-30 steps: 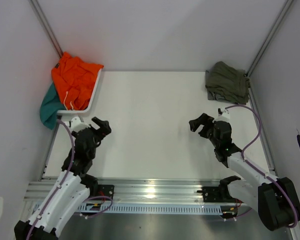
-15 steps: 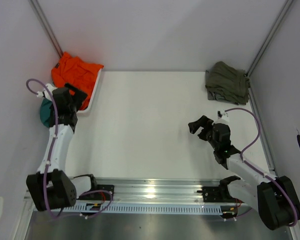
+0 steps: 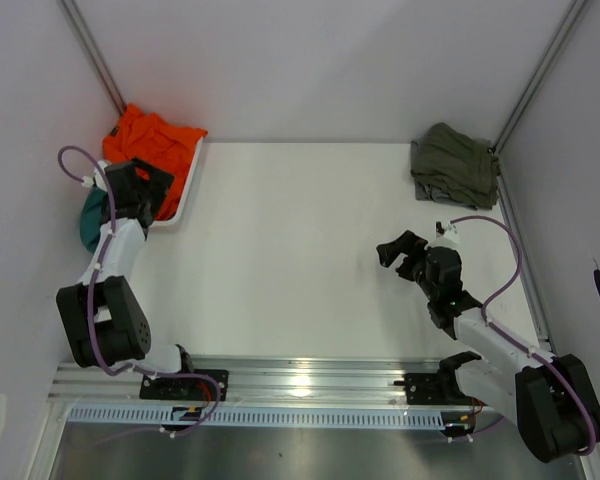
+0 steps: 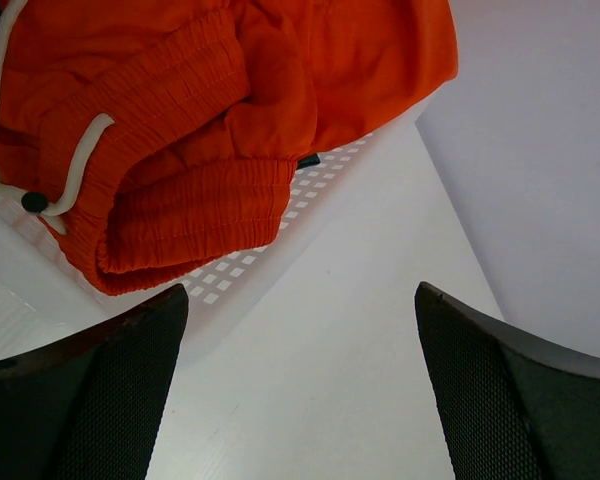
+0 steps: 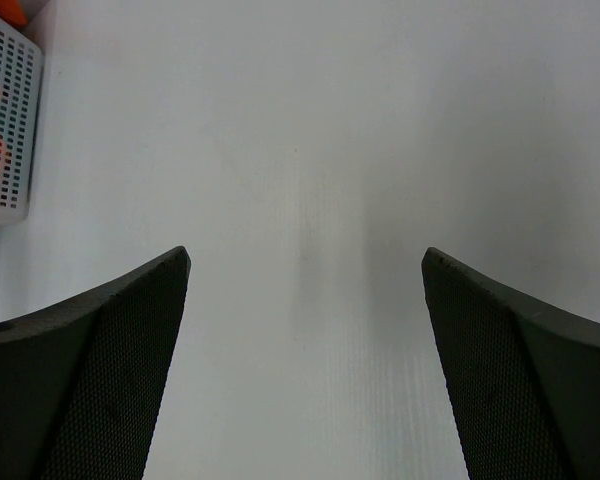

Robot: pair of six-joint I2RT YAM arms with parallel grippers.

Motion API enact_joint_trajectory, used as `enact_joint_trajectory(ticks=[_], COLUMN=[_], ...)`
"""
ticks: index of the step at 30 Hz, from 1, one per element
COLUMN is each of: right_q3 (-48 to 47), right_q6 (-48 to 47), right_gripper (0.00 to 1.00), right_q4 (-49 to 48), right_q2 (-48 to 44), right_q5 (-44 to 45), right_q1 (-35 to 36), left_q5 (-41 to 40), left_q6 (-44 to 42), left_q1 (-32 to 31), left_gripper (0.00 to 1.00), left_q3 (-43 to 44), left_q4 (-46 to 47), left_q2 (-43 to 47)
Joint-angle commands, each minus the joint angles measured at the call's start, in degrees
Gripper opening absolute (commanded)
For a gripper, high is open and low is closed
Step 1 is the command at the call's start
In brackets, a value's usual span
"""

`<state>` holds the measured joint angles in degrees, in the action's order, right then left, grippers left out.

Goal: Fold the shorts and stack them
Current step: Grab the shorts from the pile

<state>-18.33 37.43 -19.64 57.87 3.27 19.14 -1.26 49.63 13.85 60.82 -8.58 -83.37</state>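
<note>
Bright orange shorts point(image 3: 152, 148) lie crumpled in a white basket point(image 3: 185, 195) at the table's back left corner. The left wrist view shows their gathered waistband point(image 4: 195, 215), white drawstring point(image 4: 80, 160) and small dark tag point(image 4: 308, 160). My left gripper point(image 3: 158, 198) is open just in front of the basket's near edge, with nothing between its fingers point(image 4: 300, 300). A teal garment point(image 3: 90, 222) hangs over the basket's left side. Folded olive-green shorts point(image 3: 455, 165) rest at the back right. My right gripper point(image 3: 398, 256) is open and empty above bare table point(image 5: 305, 255).
The basket's perforated wall point(image 4: 310, 190) slopes under the orange fabric; the same basket shows at the far left of the right wrist view point(image 5: 5, 120). White walls and metal frame posts point(image 3: 535, 80) close in the table on three sides.
My left arm has swung from the table's left middle up and back to the basket, now facing the orange shorts. The right arm has barely moved.
</note>
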Motion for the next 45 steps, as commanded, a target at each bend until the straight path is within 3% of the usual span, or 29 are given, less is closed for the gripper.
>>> enact_joint_trajectory(ticks=[1, 8, 25, 27, 28, 31, 33, 36, 37, 39, 45], right_q3=[-0.22, -0.48, -0.92, -0.92, -0.92, -0.92, -0.75, -0.57, -0.57, -0.66, -0.75], right_q6=[-0.96, -1.04, -1.13, -1.04, -1.04, -1.04, -0.87, -0.78, -0.78, -0.87, -0.78], right_gripper=[0.99, 0.99, 1.0, 0.99, 1.0, 1.0, 0.99, 1.0, 0.99, 0.99, 0.99], right_q4=[-2.07, -1.9, -1.72, -1.81, -1.81, -1.81, -1.72, -2.07, -2.07, -2.07, -2.33], right_q2=[-0.47, -0.3, 0.84, 0.85, 0.84, 0.76, 0.32, 0.05, 0.14, 0.4, 0.67], right_q5=[1.57, 1.92, 1.74, 1.57, 1.65, 1.74, 1.83, 1.74, 1.66, 1.65, 1.3], right_q1=[0.29, 0.29, 0.29, 0.29, 0.29, 0.29, 0.29, 0.2, 0.29, 0.29, 0.29], left_q5=[-0.24, 2.4, 1.52, -0.58, -1.89, -3.4, -3.31, -2.17, -1.91, -2.25, -6.3], left_q6=[3.89, 11.19, 16.73, 16.99, 17.26, 17.43, 16.91, 15.59, 15.07, 14.54, 10.5], left_q1=[0.48, 1.27, 1.36, 1.27, 1.36, 1.36, 1.36, 1.53, 1.62, 1.8, 1.71], left_gripper=[0.96, 0.96, 0.91, 0.84, 0.75, 0.69, 0.6, 0.36, 0.2, 0.03, 0.0], left_q3=[0.27, -1.4, 0.09, 0.79, 1.84, 2.9, 5.18, 7.73, 7.74, 8.26, 10.99], left_q4=[3.92, 6.73, 8.23, 8.14, 7.53, 6.47, 5.25, 4.1, 4.53, 5.5, 3.31], left_q2=[-0.73, -5.91, -14.79, -15.94, -16.81, -17.87, -19.72, -22.09, -22.36, -21.92, -17.27])
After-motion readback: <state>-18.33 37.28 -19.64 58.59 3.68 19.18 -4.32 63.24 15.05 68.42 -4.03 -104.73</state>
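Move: The near waistband fold of the orange shorts lies about 6 cm ahead of the left hand, 3 cm to its left and 9 cm below. From that hand, the white basket's middle is roughly 12 cm ahead, 6 cm left and 13 cm down, and the teal cloth about 4 cm ahead, 18 cm left and 12 cm down. From the right hand, the same fold lies some 55 cm left, 18 cm ahead and about 2 cm lower. Down about 9 cm and forward 5 to 6 cm, drifting some 3 cm left near the end, the left hand sinks in two stages onto the near waistband fold by the basket's right side. The wrist rolls its left side down and turns counter-clockwise, each a little over 10 degrees. Late in the descent the wide-open fingers shut, pinching the fold between their tips. ##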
